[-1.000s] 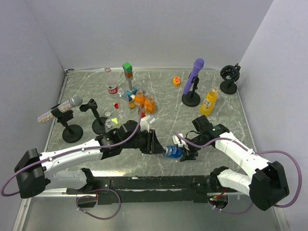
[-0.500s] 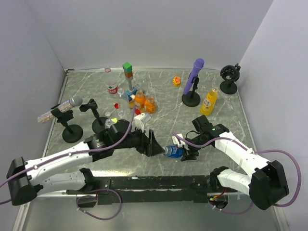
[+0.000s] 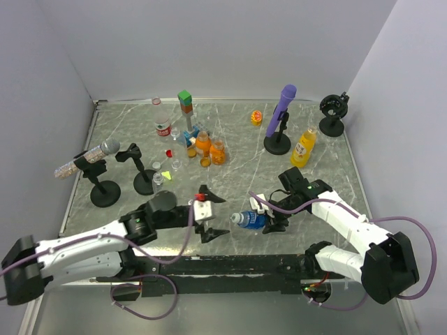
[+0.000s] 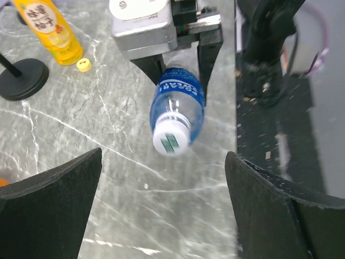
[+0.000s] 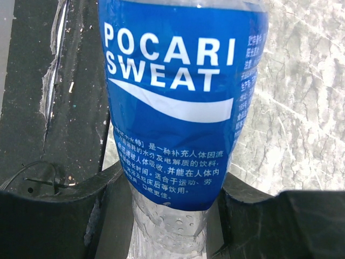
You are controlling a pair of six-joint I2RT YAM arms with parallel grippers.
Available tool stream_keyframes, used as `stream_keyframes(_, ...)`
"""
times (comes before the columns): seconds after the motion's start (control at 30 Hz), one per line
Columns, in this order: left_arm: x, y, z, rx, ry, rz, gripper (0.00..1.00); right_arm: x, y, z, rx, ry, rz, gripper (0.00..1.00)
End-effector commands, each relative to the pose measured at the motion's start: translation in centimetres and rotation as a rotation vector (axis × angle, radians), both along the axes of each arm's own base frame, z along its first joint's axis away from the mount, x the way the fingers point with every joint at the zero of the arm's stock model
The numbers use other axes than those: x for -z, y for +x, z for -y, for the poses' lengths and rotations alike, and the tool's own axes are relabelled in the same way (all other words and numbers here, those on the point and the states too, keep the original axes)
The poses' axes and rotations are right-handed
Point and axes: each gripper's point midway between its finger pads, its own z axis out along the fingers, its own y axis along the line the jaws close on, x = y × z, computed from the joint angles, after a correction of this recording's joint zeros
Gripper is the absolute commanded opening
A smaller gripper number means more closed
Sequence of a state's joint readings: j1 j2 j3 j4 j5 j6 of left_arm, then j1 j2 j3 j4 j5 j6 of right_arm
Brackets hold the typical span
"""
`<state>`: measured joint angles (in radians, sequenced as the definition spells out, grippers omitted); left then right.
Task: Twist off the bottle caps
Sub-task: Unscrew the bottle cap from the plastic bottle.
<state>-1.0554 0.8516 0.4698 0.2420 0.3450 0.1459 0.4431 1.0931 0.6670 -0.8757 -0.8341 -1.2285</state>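
A squat blue-labelled bottle (image 3: 253, 220) lies on its side just above the table near the front edge. My right gripper (image 3: 271, 220) is shut on its lower body; in the right wrist view the black fingers (image 5: 59, 216) press both sides of the bottle (image 5: 178, 108). Its white cap (image 4: 171, 141) sits on the neck and points at my left gripper (image 4: 164, 216). The left gripper (image 3: 211, 216) stands wide open a short way left of the cap (image 3: 236, 218), touching nothing. A loose yellow cap (image 4: 82, 65) lies on the table.
A yellow juice bottle (image 3: 304, 146) and a purple microphone (image 3: 283, 105) stand at back right. Orange bottles (image 3: 203, 144), a red-labelled bottle (image 3: 163, 126), stacked blocks (image 3: 185, 102) and loose red (image 3: 168, 152) and yellow (image 3: 165, 173) caps crowd the back left. Black stands (image 3: 105, 192) are at left.
My left gripper has opened wide, let go of the cap end and pulled back to the left. The right gripper and the bottle have stayed put.
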Motion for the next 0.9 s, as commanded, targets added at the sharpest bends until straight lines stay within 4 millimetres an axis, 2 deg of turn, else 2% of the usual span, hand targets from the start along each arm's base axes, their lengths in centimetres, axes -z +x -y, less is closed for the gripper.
stream_keyframes(0.0,-2.7,1.0,2.8,0.086,-0.028,0.186,0.99,-0.4,0.0,-0.5,-0.027,0.027,0.009,0.19)
stream_keyframes(0.23,-1.5,0.9,4.2,0.137,0.018,0.158,0.82,-0.5,0.0,-0.5,-0.028,0.029,0.013,0.19)
stream_keyframes(0.57,0.1,0.6,4.8,0.173,0.077,0.1,0.56,-0.5,0.0,-0.5,-0.029,0.027,0.012,0.19)
stream_keyframes(0.73,0.5,0.5,4.7,0.181,0.097,0.088,0.52,-0.4,0.0,-0.5,-0.028,0.026,0.011,0.19)
stream_keyframes(0.87,0.7,0.5,4.7,0.18,0.106,0.085,0.45,-0.5,0.0,-0.5,-0.028,0.026,0.01,0.19)
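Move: The white cap of the blue plastic bottle faces the open left gripper from about 5 cm to its right, 1 cm farther out and 3 cm lower; the bottle's body follows some 10 cm to the right, level with the hand in reach and 6 cm below. The orange jars stand about 23 cm ahead, 2 cm left and 12 cm down. From the right gripper, which holds the bottle, the cap is about 10 cm left, 1 cm ahead and 8 cm higher. Bring the left gripper about 4 cm to the right and some 3 cm down onto the white cap, edging roughly 1 cm forward at first, with a brief small rise partway down. Close the fingers from wide open to about half as they arrive on either side of the cap, turning the wrist slightly clockwise. Keep the right gripper still, holding the bottle. ##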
